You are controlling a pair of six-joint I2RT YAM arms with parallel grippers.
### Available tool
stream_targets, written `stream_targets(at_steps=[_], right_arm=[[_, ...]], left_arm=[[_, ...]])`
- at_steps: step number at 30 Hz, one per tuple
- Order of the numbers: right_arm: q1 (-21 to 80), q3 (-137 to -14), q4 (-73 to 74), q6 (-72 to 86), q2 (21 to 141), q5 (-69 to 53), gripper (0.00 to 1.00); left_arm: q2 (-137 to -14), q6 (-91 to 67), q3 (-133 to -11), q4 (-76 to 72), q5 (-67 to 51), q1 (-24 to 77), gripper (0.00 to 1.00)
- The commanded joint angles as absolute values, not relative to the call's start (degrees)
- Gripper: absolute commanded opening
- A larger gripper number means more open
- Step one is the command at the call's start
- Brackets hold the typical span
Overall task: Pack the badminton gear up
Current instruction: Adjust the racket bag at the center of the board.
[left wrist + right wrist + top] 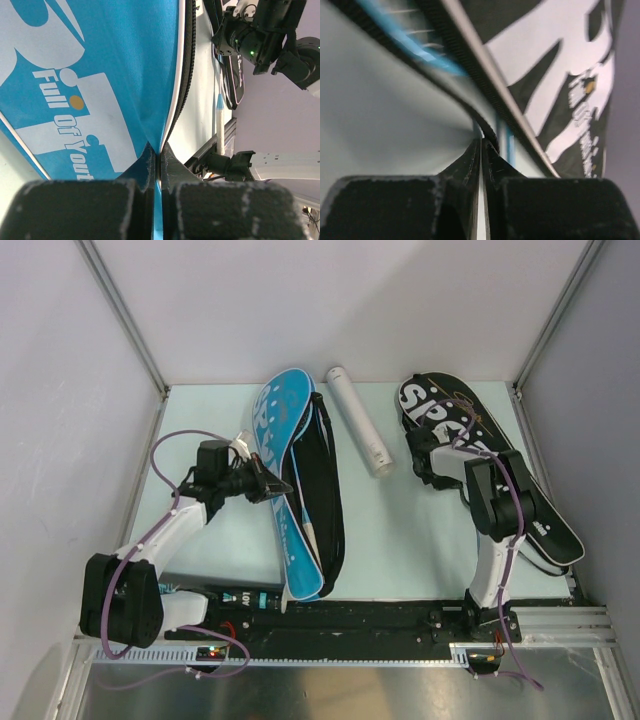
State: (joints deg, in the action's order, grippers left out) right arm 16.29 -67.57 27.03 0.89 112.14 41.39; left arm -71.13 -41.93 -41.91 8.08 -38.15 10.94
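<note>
A blue racket cover [283, 425] lies open mid-table, its black half [328, 480] folded out to the right. A white racket handle [312, 532] pokes out of it. My left gripper [270, 485] is shut on the blue flap's edge; in the left wrist view the blue fabric [100, 75] runs down between the left gripper's [159, 161] closed jaws. A white shuttle tube [358, 420] lies slanted between the covers. The black "SPORT" cover [435, 398] lies at the right. My right gripper [416, 445] is at its left rim, and the wrist view shows the right gripper [482, 142] closed at a thin black strap.
A black rail [400, 620] runs along the near edge of the pale green table [400, 540]. Grey walls and metal posts close in the left, back and right sides. The right arm [260, 40] shows in the left wrist view, beyond the blue cover.
</note>
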Motion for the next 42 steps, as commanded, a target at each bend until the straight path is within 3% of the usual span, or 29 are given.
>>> stream_targets(at_steps=[1, 9, 17, 28, 32, 42], right_arm=[[12.8, -67.1, 20.8, -1.6, 111.8, 55.3, 0.07], [8.2, -67.6, 14.3, -4.5, 106.3, 52.9, 0.09], [4.9, -71.1, 21.3, 0.1, 108.1, 47.4, 0.12], [5.9, -69.4, 49.1, 16.1, 96.6, 26.7, 0.33], [3.2, -65.7, 50.2, 16.8, 95.1, 22.2, 0.38], [-0.8, -63.6, 46.7, 15.9, 99.6, 18.6, 0.4]], left_arm=[[-69.4, -41.0, -41.9, 6.2, -39.6, 10.3, 0.0], [-69.5, -41.0, -41.8, 6.3, -39.5, 10.2, 0.0], [-69.7, -41.3, -41.9, 6.3, -39.9, 10.2, 0.0], [-68.6, -42.3, -41.4, 5.2, -40.6, 10.2, 0.0], [-68.3, -43.0, -41.0, 4.4, -40.9, 10.2, 0.0], [-68.2, -43.2, -40.8, 4.0, -41.1, 10.2, 0.0]])
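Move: The right hand, low over the board with the black strap at its closed fingertips, has the black racket bag's middle about 8 cm to its right and 3 cm ahead. The blue racket's handle lies some 17 cm back and 7 cm right; the white tube is about 30 cm left and 16 cm ahead. From the left hand, still pinching the blue bag, the black racket bag is roughly 54 cm right, 6 cm ahead and 13 cm below. Right hand takes the strap about 9 cm right towards the black racket bag, then lets go, backing 11 cm. ##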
